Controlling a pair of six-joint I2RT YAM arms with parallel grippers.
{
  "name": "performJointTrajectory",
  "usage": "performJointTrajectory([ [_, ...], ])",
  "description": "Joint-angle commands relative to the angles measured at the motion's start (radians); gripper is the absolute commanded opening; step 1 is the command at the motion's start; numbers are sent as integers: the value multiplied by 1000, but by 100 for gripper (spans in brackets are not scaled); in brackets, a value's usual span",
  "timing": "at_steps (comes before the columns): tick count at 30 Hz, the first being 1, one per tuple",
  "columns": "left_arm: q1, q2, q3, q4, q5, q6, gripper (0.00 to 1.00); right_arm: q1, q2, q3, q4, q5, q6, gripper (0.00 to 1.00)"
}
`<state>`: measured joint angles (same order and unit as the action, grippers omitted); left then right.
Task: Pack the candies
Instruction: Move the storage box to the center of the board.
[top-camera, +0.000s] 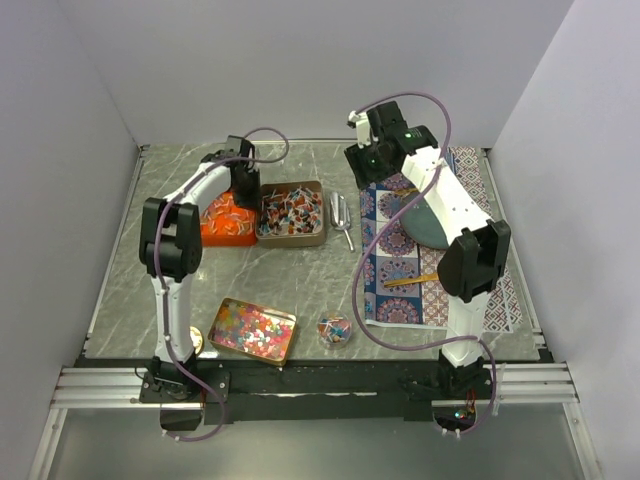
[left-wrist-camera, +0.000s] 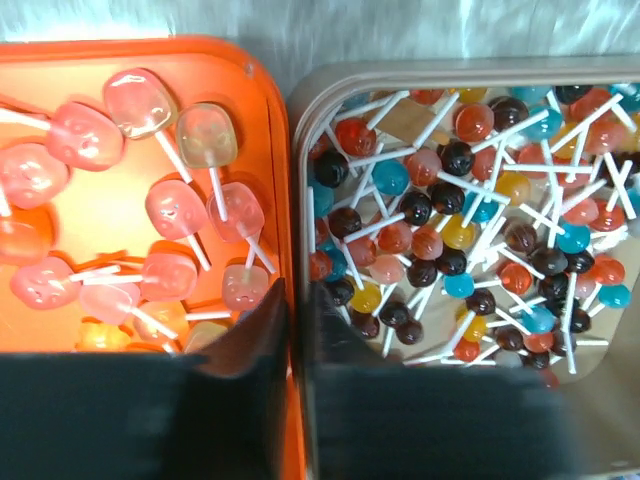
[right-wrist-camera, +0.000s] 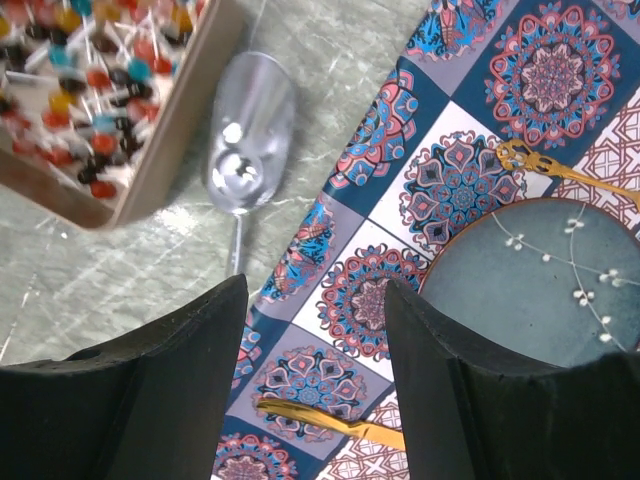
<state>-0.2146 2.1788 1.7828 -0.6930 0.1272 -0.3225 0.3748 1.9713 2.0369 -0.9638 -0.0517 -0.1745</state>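
Pink and orange candies (left-wrist-camera: 175, 205) on white sticks lie in an orange tray (left-wrist-camera: 262, 80). Beside it a tan box (left-wrist-camera: 400, 75) holds many mixed red, blue, yellow and dark stick candies (left-wrist-camera: 470, 220). My left gripper (left-wrist-camera: 297, 310) is almost shut over the two touching walls. From above, the left gripper (top-camera: 252, 203) sits between the orange tray (top-camera: 222, 225) and the tan box (top-camera: 292, 213). My right gripper (right-wrist-camera: 315, 300) is open over the patterned mat (right-wrist-camera: 450, 180), holding nothing.
A silver scoop (right-wrist-camera: 248, 150) lies between the tan box and the mat. A teal plate (right-wrist-camera: 530, 270) and gold cutlery (right-wrist-camera: 330, 418) rest on the mat. Near the front, a gold tin (top-camera: 253, 330) and a small bowl (top-camera: 334, 330) hold bead-like candies.
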Motion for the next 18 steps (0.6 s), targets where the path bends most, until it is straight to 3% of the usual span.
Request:
performJointTrajectory([
  [1,9,50,33,89,46,72,27,-19,-49,-17,16,13,-20,64],
  [3,8,0,-2,104,77,63,39,-20,-52,-17,17,15,-22,64],
  [6,4,-74,-40,113,121,39,48,-22,-46,-7,20,23,-25,64],
  [10,3,-184,-48,99,111,39,52,-27,-40,9,23,38,-31,64],
  [13,3,-338,-141,124,141,103,55,-34,-48,-6,25,41,-37,64],
  [15,4,-447,-247,113,276,164,58,-42,-55,-27,23,38,-39,64],
  [18,3,-513,-322,-60,541,427,58,-53,-66,-46,20,38,-52,64],
])
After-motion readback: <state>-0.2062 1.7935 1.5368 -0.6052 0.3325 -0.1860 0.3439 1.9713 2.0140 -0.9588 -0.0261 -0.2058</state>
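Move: The gummy storage box lies about 30 cm straight back from my left hand, a couple of centimetres lower. That hand is still shut on the touching walls of two other boxes: the lollipop box's middle is some 7 cm to its right and 1 cm back, the orange box's about 8 cm to its left and 2 cm back. The glass bowl stands 30 cm back and 17 cm to its right. From my raised right hand the gummy box is about 27 cm back, 25 cm left, 18 cm lower. I finish the forward push with my left hand, barely a centimetre more, and open my fingers to about half, letting go of the paired walls of the orange and lollipop boxes. Then I lift quickly, about 11 cm up, drawing back some 5 cm towards the gummy storage box while my wrist swings the fingertips outward and turns slightly clockwise. ##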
